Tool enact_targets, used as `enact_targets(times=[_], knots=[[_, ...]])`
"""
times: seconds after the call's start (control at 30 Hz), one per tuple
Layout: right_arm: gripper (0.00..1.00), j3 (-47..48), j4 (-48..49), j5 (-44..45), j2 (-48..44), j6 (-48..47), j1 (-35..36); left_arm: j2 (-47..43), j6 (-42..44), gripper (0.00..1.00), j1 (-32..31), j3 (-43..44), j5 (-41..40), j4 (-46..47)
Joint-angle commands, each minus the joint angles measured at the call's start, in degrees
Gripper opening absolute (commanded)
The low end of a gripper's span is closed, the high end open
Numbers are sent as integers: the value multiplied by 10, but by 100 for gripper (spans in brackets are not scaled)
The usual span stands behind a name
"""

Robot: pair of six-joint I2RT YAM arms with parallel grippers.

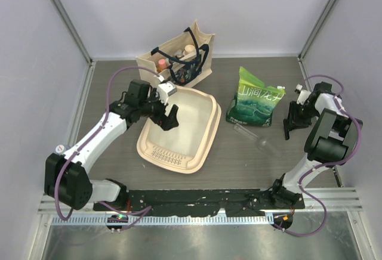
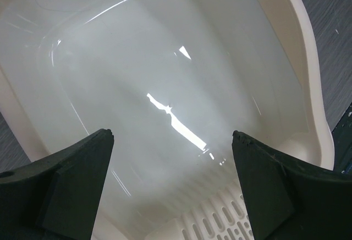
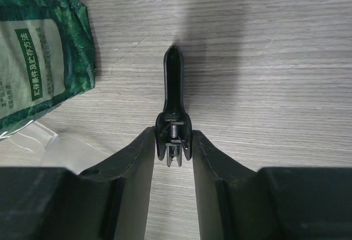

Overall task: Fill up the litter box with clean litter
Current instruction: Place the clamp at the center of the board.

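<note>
The cream litter box (image 1: 206, 146) lies left of the table's middle, its slotted strip at the near end. Its glossy inside (image 2: 165, 75) holds nothing. My left gripper (image 1: 167, 121) hangs over the box's far left part, open wide (image 2: 173, 138) with nothing between the fingers. Far right, my right gripper (image 1: 288, 130) points down at the table. Its fingertips (image 3: 173, 135) press on both sides of the handle end of a black spring clip (image 3: 173, 80). The clean litter is out of view.
A green bag with white characters (image 1: 255, 99) lies between the box and the right arm; its corner shows in the right wrist view (image 3: 38, 47). A clear plastic piece (image 1: 256, 138) lies just in front of it. A canvas tote bag (image 1: 179, 57) stands behind the box.
</note>
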Motion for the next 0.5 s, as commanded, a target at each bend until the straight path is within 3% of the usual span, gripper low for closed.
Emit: enact_targets(times=[0.0, 0.17, 0.2, 0.23, 0.27, 0.37, 0.4, 0.47], knots=[[42, -15, 12, -33, -11, 3, -4, -16, 16, 94, -12, 25, 22, -2], [50, -19, 7, -47, -20, 3, -7, -18, 21, 94, -22, 28, 24, -2], [58, -17, 6, -66, -22, 4, -10, -17, 20, 94, -24, 35, 25, -2], [59, -9, 0, -79, -28, 6, -19, -16, 20, 95, -29, 40, 25, -3], [68, -3, -2, -95, -36, 9, -22, -16, 19, 95, -29, 45, 25, -5], [70, 30, -36, -160, -39, 14, -38, -13, 21, 95, -35, 68, 25, -12], [86, 37, -43, -173, -41, 16, -41, -11, 21, 95, -36, 78, 25, -16], [89, 47, -55, -202, -45, 22, -48, -8, 26, 95, -39, 96, 28, -20]])
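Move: The green litter bag stands about 20 cm to the right hand's left and 12 cm farther out, its middle some 6 cm higher. Just under the right fingertips lies the black clamp, its middle roughly 3 cm ahead and 1 cm down; the clear scoop is 16 cm left, 2 cm back. From the left hand the bag is some 44 cm right, 15 cm ahead; the litter box's middle is 5 cm right, 6 cm ahead, 10 cm below. Keep spreading the right fingers, already part open around the jaw end of the clamp, until nearly wide, easing the hand about 2 cm left towards the bag, first dipping slightly, then lifting a good 2 cm off the clamp while the fingertips swing some 10 degrees left. Meanwhile raise the open left gripper about 3 cm over the litter box and carry it 2 cm right. ##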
